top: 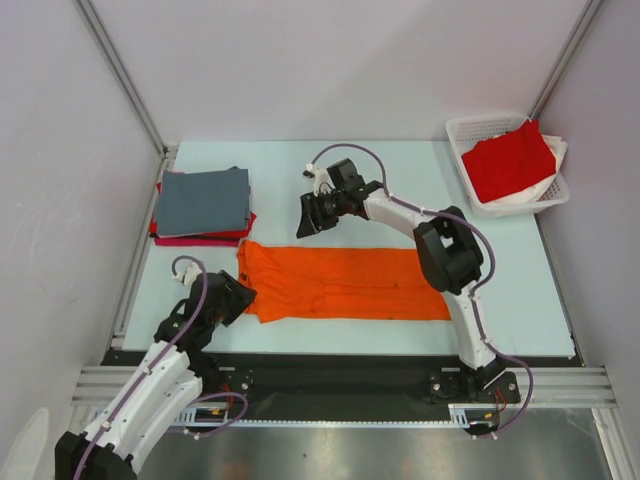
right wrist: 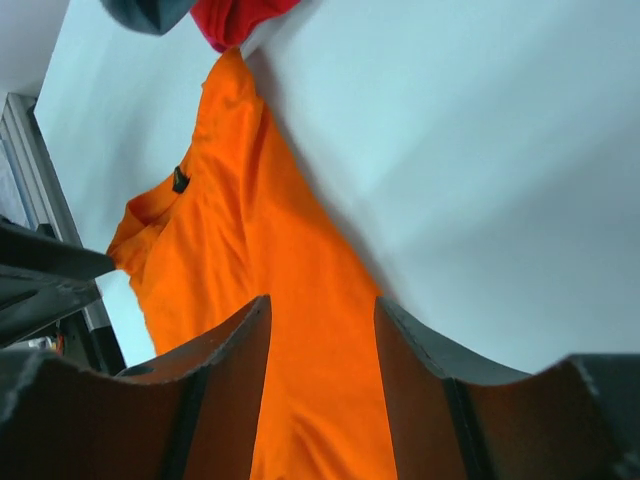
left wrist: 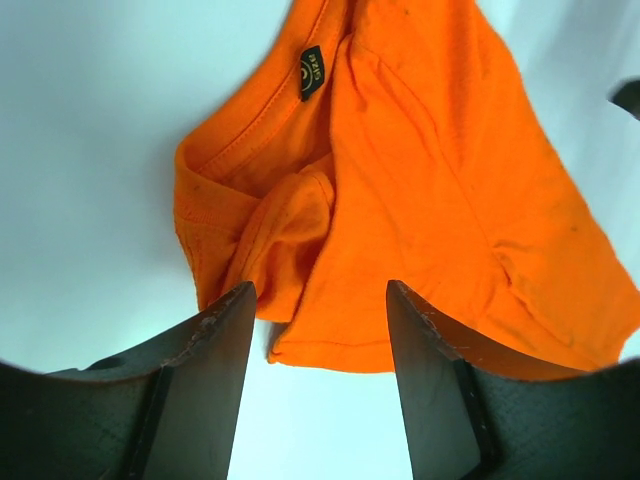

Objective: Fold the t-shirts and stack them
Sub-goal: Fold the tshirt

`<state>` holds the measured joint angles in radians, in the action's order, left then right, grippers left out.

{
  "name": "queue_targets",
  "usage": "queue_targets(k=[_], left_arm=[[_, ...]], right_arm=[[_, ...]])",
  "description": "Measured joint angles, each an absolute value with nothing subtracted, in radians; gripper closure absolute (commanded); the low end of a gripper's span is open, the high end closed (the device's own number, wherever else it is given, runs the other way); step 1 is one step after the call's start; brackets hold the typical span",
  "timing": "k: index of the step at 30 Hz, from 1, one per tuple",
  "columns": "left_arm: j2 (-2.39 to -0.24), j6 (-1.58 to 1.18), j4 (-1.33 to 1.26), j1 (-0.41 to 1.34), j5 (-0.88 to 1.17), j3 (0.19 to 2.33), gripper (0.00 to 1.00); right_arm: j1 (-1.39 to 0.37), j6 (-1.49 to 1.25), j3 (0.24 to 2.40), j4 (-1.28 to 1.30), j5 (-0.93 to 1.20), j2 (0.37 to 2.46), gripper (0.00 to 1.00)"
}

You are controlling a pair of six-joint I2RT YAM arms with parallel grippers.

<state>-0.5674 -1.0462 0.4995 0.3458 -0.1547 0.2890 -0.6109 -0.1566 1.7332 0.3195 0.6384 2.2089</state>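
Note:
A bright orange t-shirt (top: 340,285) lies as a long flat strip across the table, collar end to the left. My left gripper (top: 238,298) is open at that collar end. In the left wrist view its gripper (left wrist: 320,300) has orange cloth and bare table between the fingers, and the folded sleeve hem of the orange shirt (left wrist: 420,200) lies just ahead. My right gripper (top: 303,218) hovers open beyond the strip's far edge, with orange cloth (right wrist: 250,260) showing between its fingers (right wrist: 322,305). A folded slate grey shirt (top: 205,200) tops a red and magenta pile. Another red shirt (top: 508,160) is in the basket.
The white lattice basket (top: 470,130) stands at the back right corner. The folded pile sits at the back left, close to the metal frame rail (top: 140,240). White walls close the table on three sides. The arm bases stand at the near edge.

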Motion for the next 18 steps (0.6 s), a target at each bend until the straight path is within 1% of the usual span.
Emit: queue_targets(k=[8,12,18], left_arm=[[-0.530,-1.056,0.574,0.346,-0.184,0.300,0.38],[-0.533,-1.054,0.601,0.346,-0.207,0.332,0.38],[-0.542,-1.046,0.616,0.346,-0.231,0.361,0.38]], right_arm=[[-0.616,-0.113,1.957,0.394,0.790,2.431,0.45],[-0.631,-0.101,2.017,0.426,0.861,2.492,0.45],[-0.646,-0.074,2.060,0.466,0.931,2.529,0.46]])
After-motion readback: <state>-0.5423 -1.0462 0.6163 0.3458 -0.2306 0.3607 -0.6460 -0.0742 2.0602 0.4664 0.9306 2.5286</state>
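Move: The right hand, open, hangs just beyond the orange t-shirt's far edge; the stretch of edge it goes for is about 5 cm to its left, 3 cm back and some 6 cm below. The collar tag lies some 15 cm left and 11 cm back of the hand, the grey-topped stack about 24 cm left and 6 cm farther out. From the left hand that stretch of edge is roughly 14 cm ahead and 10 cm to the right, slightly lower. Leftward and down, about 5 cm each way, the open right hand sinks onto the t-shirt's far edge, first level or a touch forward, then drawing back a couple of centimetres while the wrist turns some 15 degrees counter-clockwise. Its fingers stay half open and end straddling the folded edge. The left hand, open over the near-left part, eases 1.5 cm left and up. ##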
